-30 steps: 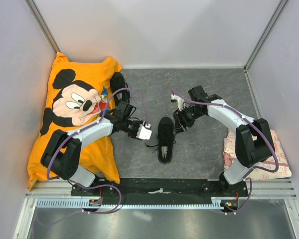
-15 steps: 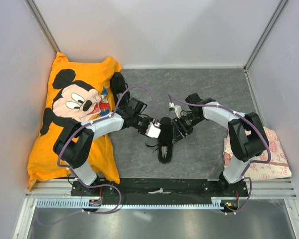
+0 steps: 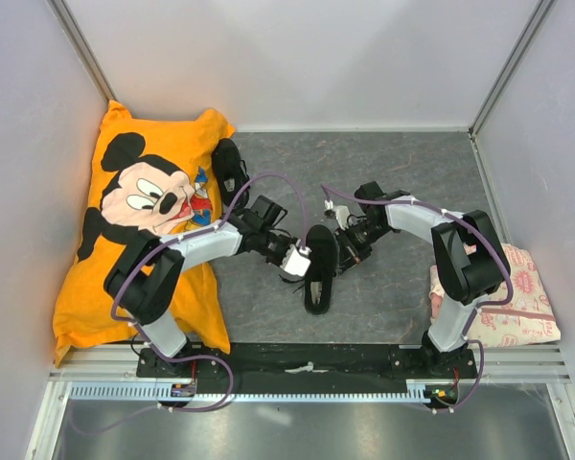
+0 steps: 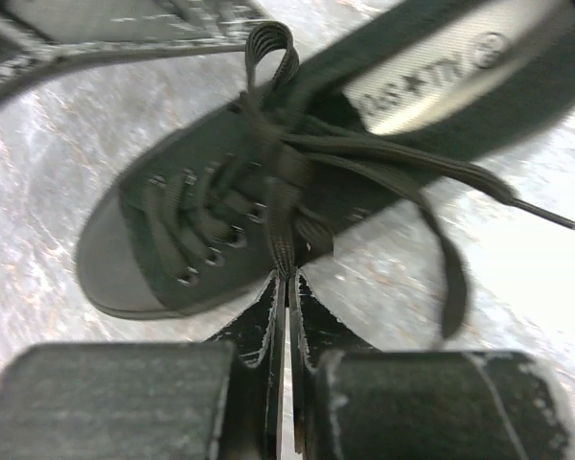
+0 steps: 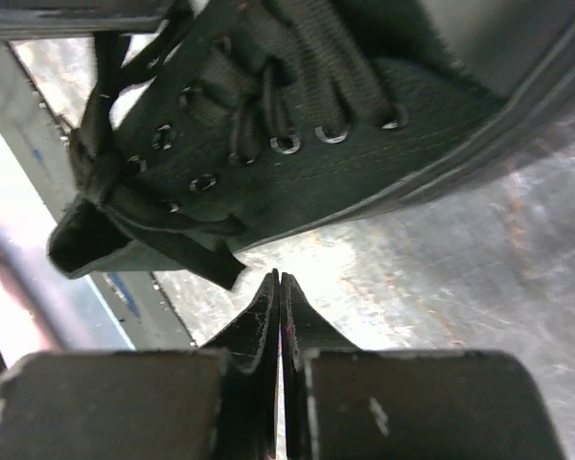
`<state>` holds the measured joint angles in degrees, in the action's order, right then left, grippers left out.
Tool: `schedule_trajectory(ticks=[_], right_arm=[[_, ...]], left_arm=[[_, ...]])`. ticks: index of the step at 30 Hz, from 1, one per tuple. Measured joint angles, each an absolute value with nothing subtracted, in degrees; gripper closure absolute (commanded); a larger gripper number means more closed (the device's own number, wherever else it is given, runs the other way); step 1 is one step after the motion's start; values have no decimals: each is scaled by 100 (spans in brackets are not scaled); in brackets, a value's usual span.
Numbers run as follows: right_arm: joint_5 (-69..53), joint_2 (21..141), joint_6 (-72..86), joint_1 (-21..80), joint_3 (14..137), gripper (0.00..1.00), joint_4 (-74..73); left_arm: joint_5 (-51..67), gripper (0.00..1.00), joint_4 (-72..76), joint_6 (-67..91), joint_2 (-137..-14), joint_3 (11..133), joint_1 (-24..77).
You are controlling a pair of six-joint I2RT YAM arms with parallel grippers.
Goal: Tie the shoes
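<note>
One black shoe (image 3: 318, 278) lies in the middle of the grey floor, toe towards the back. In the left wrist view the shoe (image 4: 163, 240) shows loosely crossed laces and a pale insole label. My left gripper (image 3: 307, 255) is at the shoe's left side, and in its wrist view the gripper (image 4: 286, 278) is shut on a flat lace strand (image 4: 280, 216) coming from the crossing. My right gripper (image 3: 346, 250) is at the shoe's right side. In its wrist view the gripper (image 5: 280, 278) is shut beside the shoe (image 5: 345, 163), with a lace end (image 5: 209, 261) just left of the tips. A second black shoe (image 3: 230, 165) lies by the pillow.
An orange Mickey Mouse pillow (image 3: 139, 206) fills the left side. A pink and white bag (image 3: 522, 307) lies at the right wall. Grey walls close in the back and both sides. A loose lace (image 4: 452, 264) trails on the floor.
My left gripper has moved right, up to the middle shoe's laces. My right gripper has moved left and nearer, down to the shoe's right side.
</note>
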<state>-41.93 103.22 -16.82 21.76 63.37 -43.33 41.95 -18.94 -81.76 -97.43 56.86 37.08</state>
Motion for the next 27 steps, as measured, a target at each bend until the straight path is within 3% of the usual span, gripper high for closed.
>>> schedule_trajectory(ticks=[12,14,16,17,20,25,27], right_arm=[[-3642,10326,-1566,2069,6541,100,-3992],[-3601,10326,-1579,2034,6539,98,-3994],[-3592,10326,-1586,1997,6541,84,-3994],[-3599,10326,-1588,1981,6541,73,-3997],[-3614,10322,-1594,1922,6591,52,-4023],[-3603,10200,-1678,1798,6928,28,-4093],[-3599,10068,-1739,1739,7107,17,-4099]], left_arm=[[4134,98,-2104,-7996,-9126,5035,3695],[4088,94,-2102,-7926,-9124,5000,3695],[4073,84,-2099,-7870,-9122,4980,3695],[4069,71,-2093,-7841,-9122,4974,3695],[4051,61,-2086,-7607,-9105,4963,3695],[3876,38,-2036,-6910,-8938,4963,3695],[3723,20,-2003,-6429,-8731,4963,3662]])
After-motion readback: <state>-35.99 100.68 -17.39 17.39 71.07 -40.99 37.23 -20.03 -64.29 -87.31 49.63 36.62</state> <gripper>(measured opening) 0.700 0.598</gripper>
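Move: The left fingers already hold the end of one bow loop; the knot lies about 4 cm to the right of them, 2 cm back and 1 cm lower. From that hand the toe cap is some 7 cm ahead, 5 cm right, and the insole 9 cm back, 4 cm right, both about 3 cm lower. The shut right fingers have the knot about 5 cm left, 3 cm back, and the right-hand loop's end only 1 cm left, 1 cm back, both near tip height. The left hand, shut on its bow loop, draws it back and to the left about 4 cm away from the knot, then opens wide at the loop's end while turning some 15 degrees counter-clockwise. The right hand, shut with no lace visible between its tips, slides forward almost 4 cm and slightly right beside the shoe, then opens wide and carries on forward and up, clear of the laces, tilting its fingers some 15 degrees up towards level. ##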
